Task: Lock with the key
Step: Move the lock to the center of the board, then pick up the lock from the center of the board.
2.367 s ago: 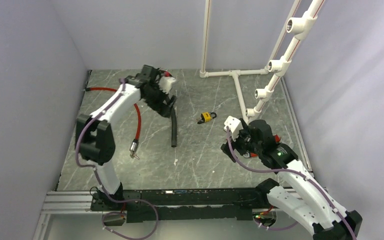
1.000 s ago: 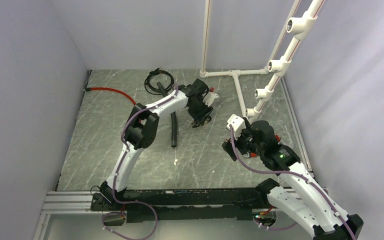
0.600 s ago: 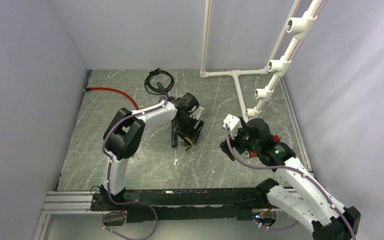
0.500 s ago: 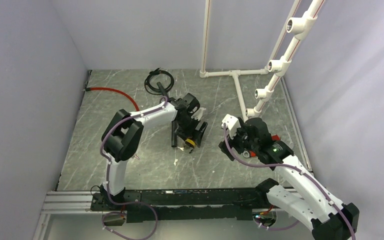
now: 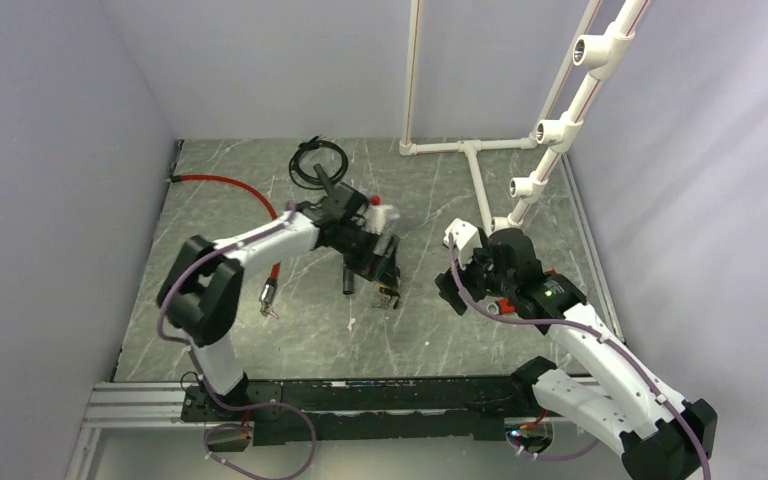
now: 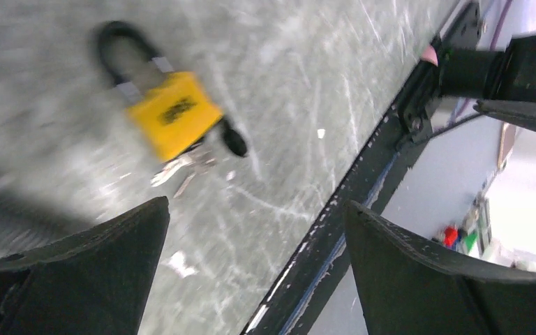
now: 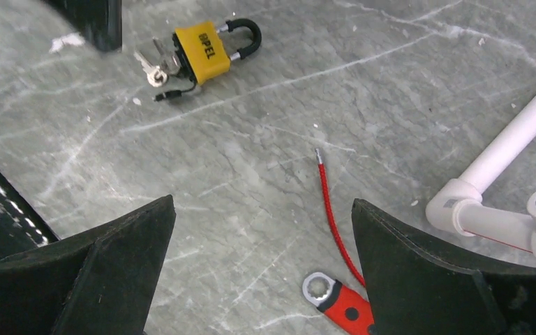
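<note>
A yellow padlock with a black shackle lies flat on the grey marbled table, a small bunch of keys at its base. I cannot tell whether a key sits in the keyhole. In the left wrist view the padlock and keys lie just beyond my left gripper, which is open and empty. From above, the left gripper hovers beside the padlock. My right gripper, to the padlock's right, is open and empty.
A red-handled wrench and a thin red cord lie under the right gripper. A white pipe frame stands at the back right. A black hose, a red cable and a coiled black cable lie to the left.
The left gripper brought the padlock from the back middle toward the front, let it go, opened wide and drew back. The right gripper barely moved.
</note>
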Controlling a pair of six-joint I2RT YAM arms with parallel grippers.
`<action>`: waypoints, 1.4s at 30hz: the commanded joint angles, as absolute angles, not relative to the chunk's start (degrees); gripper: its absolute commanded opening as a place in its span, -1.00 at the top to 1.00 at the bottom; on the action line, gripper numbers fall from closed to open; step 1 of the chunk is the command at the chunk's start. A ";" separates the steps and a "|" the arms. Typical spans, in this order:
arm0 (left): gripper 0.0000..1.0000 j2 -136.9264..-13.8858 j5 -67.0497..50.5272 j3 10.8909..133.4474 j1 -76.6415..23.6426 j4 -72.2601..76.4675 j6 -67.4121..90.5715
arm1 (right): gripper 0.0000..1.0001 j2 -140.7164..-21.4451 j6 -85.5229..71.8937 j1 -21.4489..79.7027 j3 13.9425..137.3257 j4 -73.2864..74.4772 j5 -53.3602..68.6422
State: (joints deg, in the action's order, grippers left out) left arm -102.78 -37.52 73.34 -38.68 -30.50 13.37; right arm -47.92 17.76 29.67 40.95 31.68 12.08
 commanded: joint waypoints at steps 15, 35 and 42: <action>-0.99 -78.30 -26.58 71.18 -9.74 -33.87 14.45 | -0.96 -77.68 -1.82 36.76 56.78 30.14 23.09; -0.99 -74.56 -26.91 72.21 -1.92 -33.22 16.00 | -0.99 -100.63 -6.59 37.97 65.54 25.25 21.20; -0.99 -74.53 -27.03 71.67 -1.16 -32.96 15.87 | -0.99 -107.52 -4.28 38.37 73.30 23.61 24.42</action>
State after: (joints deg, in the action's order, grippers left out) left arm -76.55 -26.52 70.67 -1.65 -34.61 14.92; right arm -105.36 -5.89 37.80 68.25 27.27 22.26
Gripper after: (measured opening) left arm 0.994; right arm 0.993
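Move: For the open right hand, the lock lies about 15 cm to the left, 6 cm ahead and some 13 cm lower. The red wire is 3 cm ahead and 4 cm right of this hand; the red wrench is level with it, 8 cm right. The black hose's middle is about 10 cm left of the lock and 13 cm farther out. From the left hand, the lock is about 5 cm ahead, 2 cm right and 8 cm below. Open right hand goes 14 cm left and 12 down, then forward to the lock; left hand withdraws left, up. ##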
